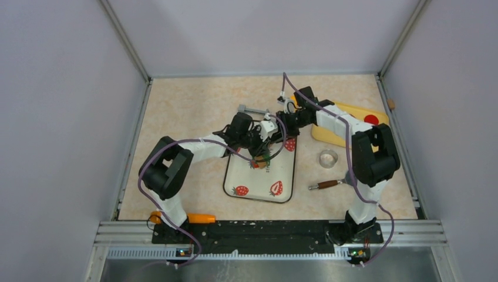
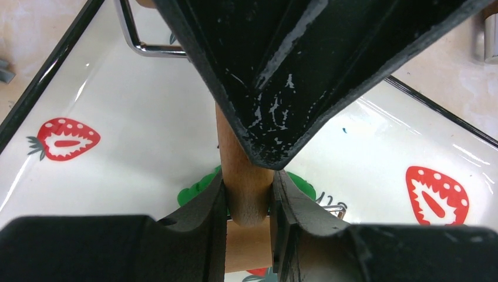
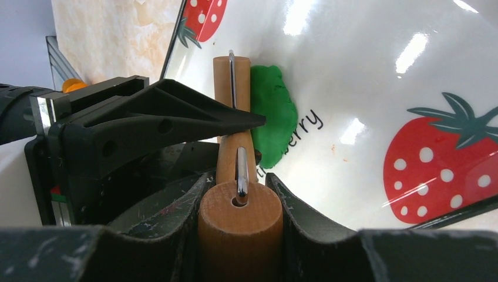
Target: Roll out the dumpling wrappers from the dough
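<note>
The dough (image 3: 273, 114) is a flattened green patch on the white strawberry tray (image 1: 258, 183). It lies right beside a small wooden roller (image 3: 239, 226) with a metal wire frame. My right gripper (image 3: 239, 194) is shut on the roller's thick wooden cylinder. My left gripper (image 2: 246, 188) is shut on the thinner wooden handle (image 2: 235, 158); green dough (image 2: 194, 189) peeks out on both sides of its fingers. In the top view both grippers (image 1: 258, 150) (image 1: 277, 130) meet over the tray's far end and partly hide the dough. A red dumpling wrapper is on the yellow board.
A clear round cutter (image 1: 327, 158) and a brown-handled tool (image 1: 326, 184) lie right of the tray. A yellow board (image 1: 343, 136) with a red disc (image 1: 370, 119) sits at the back right. A grey metal piece (image 1: 252, 110) lies behind the tray, and an orange object (image 1: 201, 218) by the left base.
</note>
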You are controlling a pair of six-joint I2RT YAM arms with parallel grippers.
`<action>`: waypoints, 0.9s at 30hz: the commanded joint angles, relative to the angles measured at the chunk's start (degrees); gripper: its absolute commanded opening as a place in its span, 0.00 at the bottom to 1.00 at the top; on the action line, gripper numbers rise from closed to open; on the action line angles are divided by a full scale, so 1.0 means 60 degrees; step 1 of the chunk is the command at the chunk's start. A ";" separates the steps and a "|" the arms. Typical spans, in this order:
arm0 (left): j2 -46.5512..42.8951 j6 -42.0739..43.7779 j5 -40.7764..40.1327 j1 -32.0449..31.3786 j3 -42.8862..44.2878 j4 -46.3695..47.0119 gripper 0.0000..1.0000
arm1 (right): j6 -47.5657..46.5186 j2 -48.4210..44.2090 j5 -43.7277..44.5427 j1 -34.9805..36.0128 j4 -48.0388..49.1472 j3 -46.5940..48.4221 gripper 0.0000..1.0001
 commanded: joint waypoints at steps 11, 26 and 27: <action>-0.0885 -0.0427 -0.0321 0.0264 -0.1140 -0.1175 0.00 | -0.0452 0.1012 0.0777 0.1049 0.0112 0.0038 0.00; -0.1672 -0.0758 0.1307 0.0350 0.1241 -0.1765 0.00 | -0.0800 -0.0152 -0.0240 0.0288 -0.1008 0.1586 0.00; -0.1421 -0.0737 0.1358 0.0355 0.1362 -0.1682 0.00 | -0.0706 -0.0113 -0.0177 0.0172 -0.0923 0.1453 0.00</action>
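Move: The green dough on the tray lies about 4 cm back from the left hand, level with it sideways and some 5 cm below. From the right hand it is some 5 cm back, 5 cm to the left and 9 cm below. The grey mallet stands roughly 13 cm ahead and 5 cm left of the left hand; the metal ring is about 21 cm to the left hand's right and 4 cm back, both also about 5 cm below. Still gripping the two-ended roller together, left fingers on the wooden handle and right fingers at its upper roller, both hands draw the tool left by about 5 cm and back by 2 to 3 cm, sinking about a centimetre as the lower roller rolls over the dough's left side. Then both swing up by some 6 cm, lifting the roller clear of the dough and easing back right and forward by a centimetre or so, with grips kept and the right hand turned slightly counter-clockwise. ##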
